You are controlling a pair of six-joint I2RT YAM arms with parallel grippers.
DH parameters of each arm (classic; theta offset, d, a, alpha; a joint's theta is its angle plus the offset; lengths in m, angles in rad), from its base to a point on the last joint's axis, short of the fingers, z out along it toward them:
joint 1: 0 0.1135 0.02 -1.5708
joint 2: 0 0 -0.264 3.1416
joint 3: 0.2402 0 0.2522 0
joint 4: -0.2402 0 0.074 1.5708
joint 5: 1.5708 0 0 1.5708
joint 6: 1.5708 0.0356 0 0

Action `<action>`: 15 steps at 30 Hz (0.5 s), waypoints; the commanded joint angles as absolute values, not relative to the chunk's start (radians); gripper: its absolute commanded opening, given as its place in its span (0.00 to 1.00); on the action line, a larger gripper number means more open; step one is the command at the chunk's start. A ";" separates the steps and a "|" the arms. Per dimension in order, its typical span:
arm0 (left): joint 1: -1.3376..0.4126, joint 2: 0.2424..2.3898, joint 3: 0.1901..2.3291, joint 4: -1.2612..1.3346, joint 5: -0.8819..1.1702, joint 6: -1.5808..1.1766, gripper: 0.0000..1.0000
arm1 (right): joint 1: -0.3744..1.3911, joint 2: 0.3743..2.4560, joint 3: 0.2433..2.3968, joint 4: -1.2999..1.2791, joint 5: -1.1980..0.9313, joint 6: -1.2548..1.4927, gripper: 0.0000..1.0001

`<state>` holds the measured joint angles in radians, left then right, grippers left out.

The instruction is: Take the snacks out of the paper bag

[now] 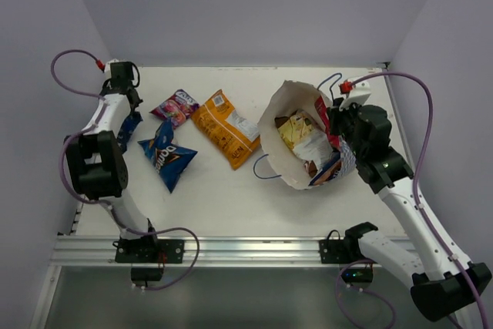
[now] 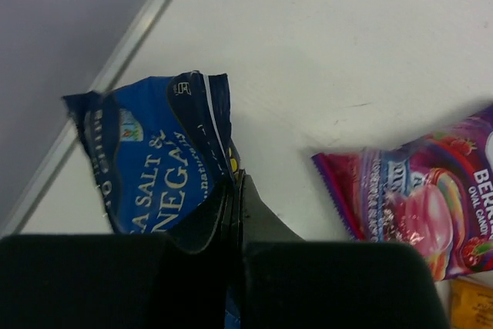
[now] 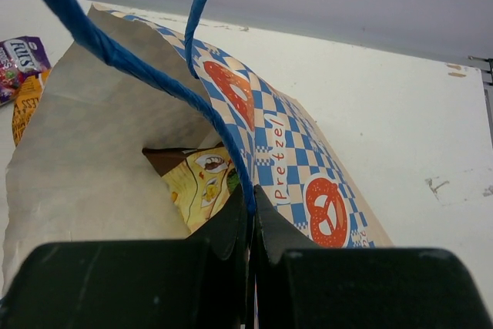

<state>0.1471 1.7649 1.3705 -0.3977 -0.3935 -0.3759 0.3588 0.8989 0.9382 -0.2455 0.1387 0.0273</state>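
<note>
The paper bag [image 1: 279,117] stands upright at the right, its mouth facing up toward the camera. My right gripper [image 1: 334,125] is shut on its blue cord handle [image 3: 115,52] at the checked rim [image 3: 296,159], as the right wrist view shows [image 3: 251,198]. Inside sit a yellow-white packet [image 1: 294,130] [image 3: 199,186], a red one [image 1: 321,108] and others. My left gripper [image 2: 237,189] is shut on the edge of a dark blue salt-and-vinegar packet [image 2: 150,163] at the far left [image 1: 129,126], just above the table. On the table lie a blue packet [image 1: 168,156], a purple-pink one [image 1: 176,105] [image 2: 420,198] and an orange one [image 1: 225,130].
White walls close the table in at the back and on both sides. An aluminium rail [image 1: 231,250] runs along the near edge with both arm bases on it. The table's left edge strip [image 2: 115,55] passes close to the held packet.
</note>
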 commanded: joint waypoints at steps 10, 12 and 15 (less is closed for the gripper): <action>0.068 1.881 1.691 -0.385 -0.186 -0.408 0.76 | 0.354 0.923 0.934 -0.224 0.135 0.037 0.00; 0.016 1.824 1.669 -0.388 -0.144 -0.437 0.85 | 0.356 0.925 0.939 -0.229 0.133 0.035 0.00; -0.099 1.639 1.577 -0.373 -0.072 -0.508 0.92 | 0.354 0.922 0.945 -0.232 0.135 0.035 0.00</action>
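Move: The left hand still pinches the blue salt-and-vinegar packet by one end; its drop spot, the clear table by the left edge, lies some 6 cm ahead, level sideways and 12 cm below. From this hand the pink-purple packet is about 12 cm ahead and 15 cm right, the Domino packet 9 cm back and 15 cm right, both roughly 12 cm below. From the right hand, the drop spot is some 20 cm ahead, 60 cm left and 28 cm below. Forward and slightly down goes the left hand, about 5 cm out and 3 cm lower, its fingers starting to open and letting go of the blue packet over the left edge of the table. It then swings right and up, some 8 cm each way, turning clockwise and tilting up a little as the fingers spread nearly wide. The right hand stays put, keeping its pinch on the paper bag's rim. ##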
